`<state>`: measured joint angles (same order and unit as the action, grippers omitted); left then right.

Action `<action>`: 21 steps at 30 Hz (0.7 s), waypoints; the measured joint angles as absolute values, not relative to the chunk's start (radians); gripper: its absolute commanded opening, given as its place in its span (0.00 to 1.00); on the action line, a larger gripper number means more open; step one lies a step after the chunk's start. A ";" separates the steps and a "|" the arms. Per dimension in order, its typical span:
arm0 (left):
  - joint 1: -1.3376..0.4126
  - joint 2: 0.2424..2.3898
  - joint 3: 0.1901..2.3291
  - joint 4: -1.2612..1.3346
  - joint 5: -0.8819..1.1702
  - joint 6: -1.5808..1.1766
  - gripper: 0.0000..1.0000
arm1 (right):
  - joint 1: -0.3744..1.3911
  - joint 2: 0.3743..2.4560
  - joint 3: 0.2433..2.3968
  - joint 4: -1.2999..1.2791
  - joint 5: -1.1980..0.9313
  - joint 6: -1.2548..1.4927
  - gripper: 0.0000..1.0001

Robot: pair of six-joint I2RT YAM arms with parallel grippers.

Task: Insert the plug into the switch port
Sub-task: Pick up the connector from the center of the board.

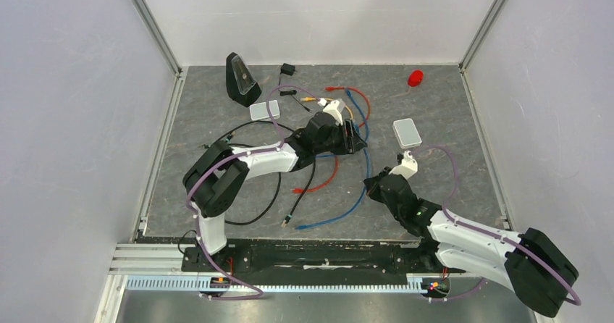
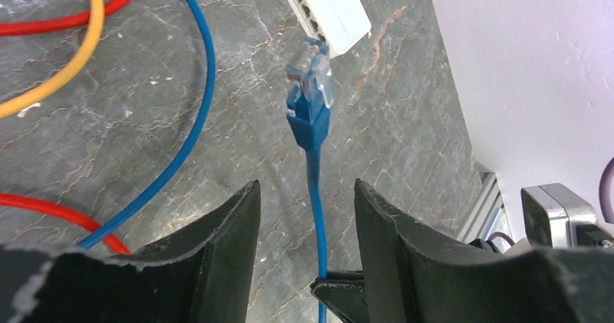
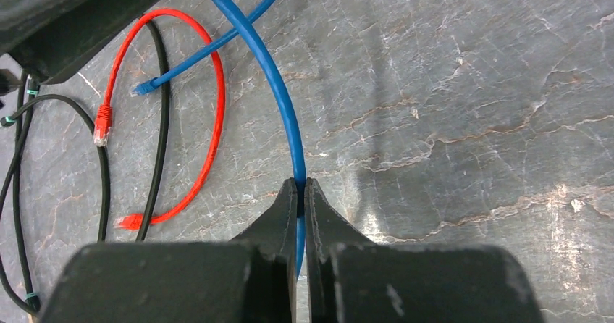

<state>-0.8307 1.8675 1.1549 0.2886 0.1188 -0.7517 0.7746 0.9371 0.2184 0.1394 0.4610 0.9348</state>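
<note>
The blue plug (image 2: 310, 91) with a clear tip points toward the back of the table, in the air well left of the pale grey-white switch (image 2: 329, 4). Its blue cable (image 2: 316, 207) runs back between the fingers of my left gripper (image 2: 305, 185), which is open and does not touch it. My right gripper (image 3: 300, 182) is shut on the same blue cable (image 3: 279, 84) further down. From above, the left gripper (image 1: 356, 138) hovers left of the switch (image 1: 407, 132) and the right gripper (image 1: 373, 185) is below it. The plug is hidden in the top view.
A second pale box (image 1: 265, 111) and a black wedge-shaped device (image 1: 242, 79) stand at the back left. Red (image 1: 326, 178), black (image 1: 268, 193) and yellow (image 2: 65, 69) cables lie loose mid-table. A small red object (image 1: 415, 77) sits at the back right. Walls enclose three sides.
</note>
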 measured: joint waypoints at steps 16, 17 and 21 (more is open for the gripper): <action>-0.831 1.937 1.156 0.405 0.250 -0.748 0.02 | 0.797 0.884 0.183 0.223 0.437 0.838 0.15; -0.831 1.937 1.156 0.407 0.257 -0.748 0.02 | 0.797 0.872 0.179 0.225 0.429 0.817 0.25; -0.823 1.935 1.155 0.382 0.320 -0.722 0.02 | 0.797 0.800 0.202 0.197 0.360 0.622 0.51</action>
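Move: The blue cable just behind its upright plug is the spot for the left fingers: about 3 cm right, 3 cm below and 1 cm back of them, with the plug itself some 2 cm ahead, 1 cm right and 2 cm above. The shut right gripper, holding this cable, sits roughly 7 cm back, 2 cm right and 7 cm lower; the right-hand switch lies about 9 cm ahead, 16 cm right, 12 cm down. From the right hand, that spot is some 6 cm ahead, 1 cm right, 4 cm up. Bring the open left gripper about 3 cm back and to the right onto the held cable, dipping some 2 cm early on and partly rising again, turning about 10 degrees clockwise, and pinch the cable just behind the plug. Keep the right grip meanwhile, easing slightly left and up; once the left is shut, open the right fingers to let go while lifting to about 3 cm and turning counter-clockwise. ##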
